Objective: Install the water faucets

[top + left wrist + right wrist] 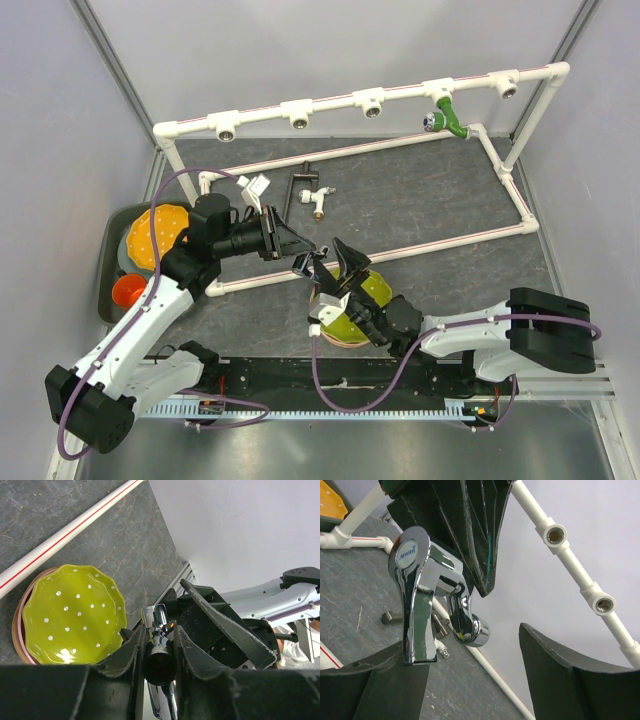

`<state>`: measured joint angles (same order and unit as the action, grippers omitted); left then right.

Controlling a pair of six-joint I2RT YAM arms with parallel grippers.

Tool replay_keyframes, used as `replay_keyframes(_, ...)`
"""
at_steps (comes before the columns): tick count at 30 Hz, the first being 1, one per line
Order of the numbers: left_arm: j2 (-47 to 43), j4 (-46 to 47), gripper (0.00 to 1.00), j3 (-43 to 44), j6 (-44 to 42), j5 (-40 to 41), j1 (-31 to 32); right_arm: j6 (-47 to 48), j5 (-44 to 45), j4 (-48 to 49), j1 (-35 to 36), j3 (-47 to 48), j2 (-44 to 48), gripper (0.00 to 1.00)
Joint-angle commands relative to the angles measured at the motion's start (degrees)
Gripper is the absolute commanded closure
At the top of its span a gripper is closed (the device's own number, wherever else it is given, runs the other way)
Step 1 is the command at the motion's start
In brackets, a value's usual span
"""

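Observation:
My left gripper (pixel 297 256) is shut on the shiny silver faucet (pixel 306 265), above the table's middle front. In the left wrist view the faucet's dark threaded end (pixel 160 660) sits pinched between the fingers (pixel 122 652). In the right wrist view the faucet (pixel 420 595) hangs lever-down from the left gripper's fingers (pixel 470 525). My right gripper (pixel 470 680) is open, jaws wide apart, right under the faucet; the lever's end is at its left finger (pixel 370 687). The white faucet with a brass end (pixel 320 201) lies on the mat further back.
The white pipe frame (pixel 330 105) with tee sockets spans the back; a green faucet (pixel 448 119) is mounted on it. A black L-shaped bar (pixel 300 186) lies near the white faucet. A green dotted bowl (pixel 70 615) sits under the grippers. Orange plates (pixel 155 236) and a cup (pixel 128 290) are at the left.

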<state>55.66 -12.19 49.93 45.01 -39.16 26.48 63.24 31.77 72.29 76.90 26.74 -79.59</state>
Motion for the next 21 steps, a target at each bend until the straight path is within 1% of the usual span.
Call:
replay_keyframes(1, -1.1, 1.5, 0.98, 1.8, -0.7, -3.0, 0.0, 0.1, -2.3, 4.0, 0.3, 3.0, -1.2, 0.26)
replay_keyframes(7, -0.3, 3.3, 0.98, 1.2, 0.4, -3.4, 1.2, 1.5, -2.5, 5.8, 0.3, 4.5, -4.1, 0.3)
replay_keyframes(11, -0.3, 3.9, 0.98, 1.0, 0.6, -3.6, 1.7, 1.9, -2.2, 5.5, 0.3, 5.3, -5.1, 0.39)
replay_keyframes(12, -0.6, 4.0, 0.98, 1.0, 0.6, -3.7, 1.7, 1.9, -1.5, 5.7, 0.3, 5.3, -5.3, 0.46)
replay_keyframes(13, -0.7, 3.9, 0.98, 1.0, 0.5, -3.7, 1.7, 2.5, -1.0, 6.0, 0.3, 5.3, -5.6, 0.49)
replay_keyframes(14, -0.9, 3.8, 0.98, 1.0, 0.5, -3.9, 1.8, 2.8, -0.5, 6.6, 0.3, 5.3, -5.7, 0.58)
replay_keyframes(16, -1.1, 3.9, 0.98, 1.0, 0.5, -4.3, 1.7, 3.5, 1.1, 10.0, 0.2, 5.0, -6.6, 0.71)
replay_keyframes(17, -1.2, 3.9, 0.98, 1.1, 0.5, -4.7, 1.7, 4.2, 1.5, 11.0, 0.1, 4.8, -6.9, 0.84)
replay_keyframes(19, -1.3, 3.9, 0.98, 1.1, 0.5, -4.9, 1.8, 4.7, 2.8, 12.4, -0.1, 4.9, -7.2, 1.0)
replay_keyframes(20, -1.3, 3.8, 0.98, 1.0, 0.4, -4.6, 1.8, 4.3, 3.0, 12.3, 0.0, 5.0, -7.2, 1.0)
replay_keyframes(21, -1.5, 3.7, 0.96, 1.1, 0.4, -4.4, 1.7, 3.8, 3.2, 11.8, 0.0, 5.0, -7.0, 1.0)
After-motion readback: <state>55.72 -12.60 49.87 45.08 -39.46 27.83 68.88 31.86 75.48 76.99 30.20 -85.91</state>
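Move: The chrome faucet, held in the left gripper, has its handle about 3 cm left and 1 cm ahead of the open right fingers, about level with them. Some 25 cm below the right hand, the green plate lies roughly 6 cm back and 6 cm right of it, and the front white rail passes about 3 cm ahead of it. From the left hand the handle is about 4 cm to the right, 1 cm back and slightly below. Shift the right gripper about 2 cm left so that the faucet handle comes in between its open fingers. Then, with that reach nearly done, close them from wide open to nearly shut and pinch the handle, letting the grip effort rise. Keep the left fingers clamped on the faucet body and that hand almost still. ##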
